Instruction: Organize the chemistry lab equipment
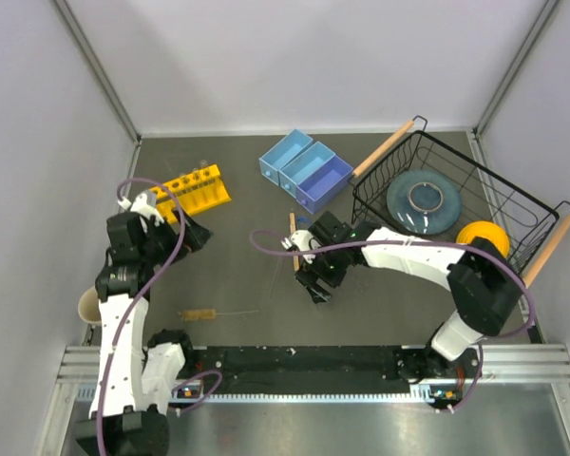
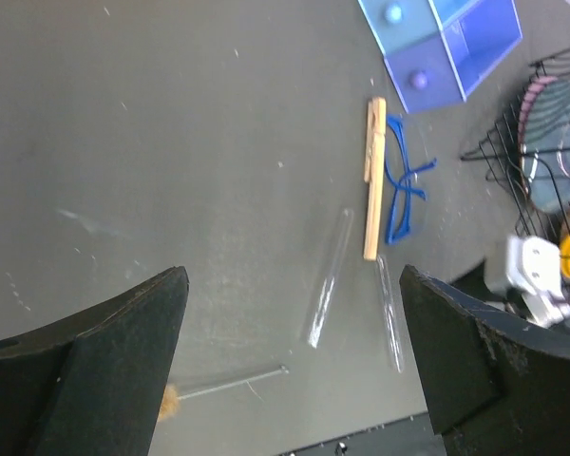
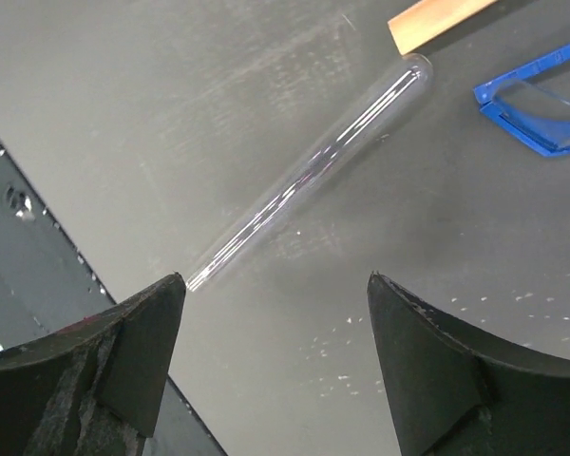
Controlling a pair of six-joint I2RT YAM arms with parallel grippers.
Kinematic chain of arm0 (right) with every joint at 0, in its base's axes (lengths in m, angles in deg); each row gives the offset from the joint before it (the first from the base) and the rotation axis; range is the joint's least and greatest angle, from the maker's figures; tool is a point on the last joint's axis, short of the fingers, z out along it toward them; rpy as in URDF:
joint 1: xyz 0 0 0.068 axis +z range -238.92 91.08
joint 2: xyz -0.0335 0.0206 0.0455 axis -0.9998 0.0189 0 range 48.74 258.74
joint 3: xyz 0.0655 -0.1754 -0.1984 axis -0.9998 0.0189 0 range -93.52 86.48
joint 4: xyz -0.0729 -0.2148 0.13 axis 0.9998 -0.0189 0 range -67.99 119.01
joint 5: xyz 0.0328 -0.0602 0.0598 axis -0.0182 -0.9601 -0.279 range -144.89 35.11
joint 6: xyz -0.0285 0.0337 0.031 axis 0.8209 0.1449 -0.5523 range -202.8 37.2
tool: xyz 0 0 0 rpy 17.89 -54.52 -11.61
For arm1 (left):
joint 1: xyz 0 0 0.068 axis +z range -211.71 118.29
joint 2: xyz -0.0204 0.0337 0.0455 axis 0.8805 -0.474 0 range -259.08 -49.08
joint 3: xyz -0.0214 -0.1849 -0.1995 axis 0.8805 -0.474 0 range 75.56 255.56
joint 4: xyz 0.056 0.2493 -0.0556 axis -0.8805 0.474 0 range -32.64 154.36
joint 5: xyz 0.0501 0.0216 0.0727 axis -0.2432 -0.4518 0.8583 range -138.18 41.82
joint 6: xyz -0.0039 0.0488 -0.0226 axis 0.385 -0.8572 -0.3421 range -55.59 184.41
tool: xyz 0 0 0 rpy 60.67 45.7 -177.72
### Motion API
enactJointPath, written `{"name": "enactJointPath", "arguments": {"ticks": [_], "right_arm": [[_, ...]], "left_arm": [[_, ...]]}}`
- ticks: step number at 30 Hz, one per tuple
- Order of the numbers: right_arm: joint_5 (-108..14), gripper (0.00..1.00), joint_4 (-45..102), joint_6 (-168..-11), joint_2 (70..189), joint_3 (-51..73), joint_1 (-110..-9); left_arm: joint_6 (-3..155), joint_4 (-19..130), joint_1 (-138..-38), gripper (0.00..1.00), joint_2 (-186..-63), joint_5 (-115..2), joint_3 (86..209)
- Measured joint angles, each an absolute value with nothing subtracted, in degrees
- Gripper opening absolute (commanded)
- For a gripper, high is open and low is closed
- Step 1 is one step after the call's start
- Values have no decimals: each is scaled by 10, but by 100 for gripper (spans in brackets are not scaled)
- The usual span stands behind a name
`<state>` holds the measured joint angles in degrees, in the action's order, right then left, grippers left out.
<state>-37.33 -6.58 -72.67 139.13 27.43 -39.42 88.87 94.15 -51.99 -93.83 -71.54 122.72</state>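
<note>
Two clear glass tubes (image 2: 328, 280) (image 2: 389, 313) lie flat on the dark table, below a flat wooden stick (image 2: 373, 180) and blue-framed safety glasses (image 2: 404, 190). The wire-handled brush (image 1: 209, 313) lies nearer the front. My left gripper (image 2: 293, 275) hangs open and empty above the table, beside the yellow rack (image 1: 192, 190). My right gripper (image 3: 275, 280) is open just over one tube (image 3: 309, 176), whose open end lies close to its left fingertip (image 3: 171, 285). Nothing is between the jaws. The stick (image 3: 437, 21) and glasses (image 3: 541, 114) lie beyond.
Blue open boxes (image 1: 304, 169) stand at the back centre. A black wire basket (image 1: 522, 204) with wooden handles at the right holds a grey-blue plate (image 1: 423, 199) and a yellow bowl (image 1: 483, 237). A tan cup (image 1: 87, 306) sits at the left edge.
</note>
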Motion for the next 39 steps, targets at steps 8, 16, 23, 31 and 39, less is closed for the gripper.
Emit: {"name": "enactJointPath", "arguments": {"ticks": [8,16,23,31,39], "right_arm": [[-404,62,-42,-791,1454,260,-373],[-439,50,-37,-812,1476,254,-361],[-469,35,-38,-820,1488,245,-361],[-479,18,-46,-820,1488,245,-362],[-457,15,-50,-817,1485,245,-374]], "left_arm": [[912,937,-520,99,-878,-774,1176],[916,934,-520,99,-874,-788,1155],[948,895,-520,99,-869,-827,1112],[1020,839,-520,98,-863,-878,1043],[1079,764,-521,95,-888,-938,992]]}}
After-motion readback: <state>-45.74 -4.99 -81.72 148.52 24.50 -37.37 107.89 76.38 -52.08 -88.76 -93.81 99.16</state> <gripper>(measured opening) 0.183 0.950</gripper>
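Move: The clear test tube the right hand is after lies about 4 cm below it, roughly 3 cm forward and 2 cm left. From that hand the blue goggles are some 13 cm ahead and 3 cm left, the wooden clamp about 13 cm ahead and 6 cm left, and a second glass tube roughly 6 cm ahead and 9 cm left. From the left hand the clear test tube lies about 21 cm right, 7 cm back and 19 cm down. Downward by about 4 cm, edging slightly forward and turning roughly 10 degrees clockwise, the right hand settles over the clear test tube, its fingers closing from wide to pinch the tube nearer its open end. The empty left hand, still open, travels some 7 cm right and as far down, drawing back a little towards the right hand's work and rolling its left side down nearly 30 degrees. ##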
